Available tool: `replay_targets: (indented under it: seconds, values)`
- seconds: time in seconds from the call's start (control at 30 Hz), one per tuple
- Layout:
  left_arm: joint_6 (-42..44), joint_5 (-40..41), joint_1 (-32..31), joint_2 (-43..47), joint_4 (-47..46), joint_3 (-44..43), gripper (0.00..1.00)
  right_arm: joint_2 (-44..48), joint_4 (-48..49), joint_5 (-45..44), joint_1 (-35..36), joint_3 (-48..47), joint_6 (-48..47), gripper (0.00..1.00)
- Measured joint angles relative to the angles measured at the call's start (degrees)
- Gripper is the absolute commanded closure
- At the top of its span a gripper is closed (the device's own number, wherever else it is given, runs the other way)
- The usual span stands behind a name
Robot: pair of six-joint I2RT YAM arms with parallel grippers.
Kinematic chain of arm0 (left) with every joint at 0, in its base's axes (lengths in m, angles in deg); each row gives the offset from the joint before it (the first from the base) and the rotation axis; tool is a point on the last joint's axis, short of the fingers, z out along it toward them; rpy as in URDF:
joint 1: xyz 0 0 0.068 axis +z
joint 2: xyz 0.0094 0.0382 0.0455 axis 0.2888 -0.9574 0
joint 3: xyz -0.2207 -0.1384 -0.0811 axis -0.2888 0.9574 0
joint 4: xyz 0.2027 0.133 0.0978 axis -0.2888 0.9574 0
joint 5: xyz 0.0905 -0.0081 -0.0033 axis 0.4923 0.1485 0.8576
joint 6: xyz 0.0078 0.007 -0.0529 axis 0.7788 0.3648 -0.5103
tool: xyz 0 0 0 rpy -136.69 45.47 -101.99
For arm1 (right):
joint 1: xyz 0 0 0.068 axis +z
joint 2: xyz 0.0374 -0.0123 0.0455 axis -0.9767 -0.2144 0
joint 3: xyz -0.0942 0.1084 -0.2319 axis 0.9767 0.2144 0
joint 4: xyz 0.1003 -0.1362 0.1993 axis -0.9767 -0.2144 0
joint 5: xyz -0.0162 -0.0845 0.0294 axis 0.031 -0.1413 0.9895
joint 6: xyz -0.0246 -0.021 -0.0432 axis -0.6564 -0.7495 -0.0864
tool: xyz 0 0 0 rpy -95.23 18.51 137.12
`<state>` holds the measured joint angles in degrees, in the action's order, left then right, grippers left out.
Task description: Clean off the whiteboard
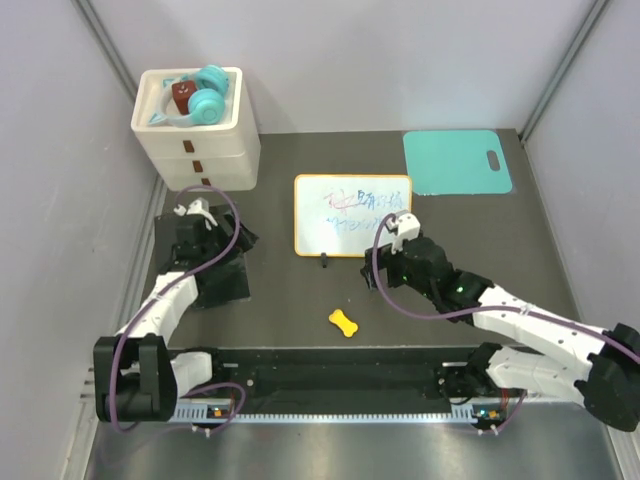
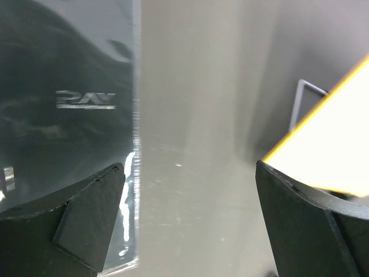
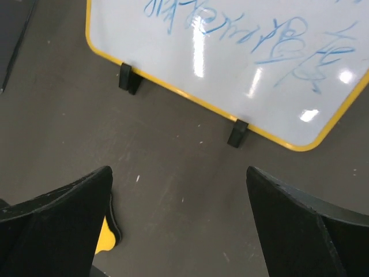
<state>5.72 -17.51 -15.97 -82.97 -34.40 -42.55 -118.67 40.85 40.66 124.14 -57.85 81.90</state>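
Observation:
The whiteboard (image 1: 352, 215) has an orange-yellow frame and lies in the middle of the table with blue and red scribbles on it. It also shows in the right wrist view (image 3: 230, 52) and as a yellow-edged corner in the left wrist view (image 2: 334, 150). A small yellow bone-shaped eraser (image 1: 343, 322) lies in front of it; its edge shows in the right wrist view (image 3: 105, 239). My right gripper (image 1: 400, 232) (image 3: 179, 231) is open and empty, just off the board's near right corner. My left gripper (image 1: 200, 215) (image 2: 190, 219) is open and empty over the right edge of the black pad, left of the board.
A black square pad (image 1: 215, 272) lies under the left arm. A white stacked drawer box (image 1: 195, 135) with teal headphones stands at the back left. A teal mat (image 1: 457, 161) with a handle hole lies at the back right. Walls enclose the table.

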Motion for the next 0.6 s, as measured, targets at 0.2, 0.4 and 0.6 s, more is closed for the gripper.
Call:
replay_targets:
  seconds: [0.2, 0.4, 0.6]
  values:
    - [0.4, -6.9, 0.0, -2.3, -2.6, 0.2, 0.01, -4.6, -2.7, 4.0, 1.1, -2.8, -0.7, 0.03]
    - [0.7, -11.6, 0.0, -2.7, -4.8, 0.5, 0.01, -9.7, -7.9, 7.3, 4.2, -7.4, -4.8, 0.19]
    - [0.3, -16.5, 0.0, -7.0, -7.4, 0.5, 0.01, -16.1, -9.9, 8.6, 9.0, -8.1, -5.4, 0.23]
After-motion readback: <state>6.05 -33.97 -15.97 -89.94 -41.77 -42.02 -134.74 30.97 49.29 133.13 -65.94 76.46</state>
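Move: The yellow eraser lies about 10 cm back, 11 cm left and 13 cm below the open right hand. From that hand, the whiteboard's middle is some 10 cm ahead, 8 cm left and 9 cm below, and its left black foot about 2 cm ahead, 15 cm left and 12 cm below. From the left hand, the whiteboard's middle is roughly 3 cm ahead, 29 cm right and 5 cm lower; the eraser lies 18 cm back, 28 cm right and 10 cm below. Towards the yellow eraser the right hand sinks about 6 cm while drawing back and left nearly as far, away from the whiteboard, turning counter-clockwise and tipping farther down as its wide-open fingers narrow by a fifth. The empty left hand slides some 4.5 cm right towards the whiteboard's left edge, swinging clockwise with its right side rising, fingers wide open. ##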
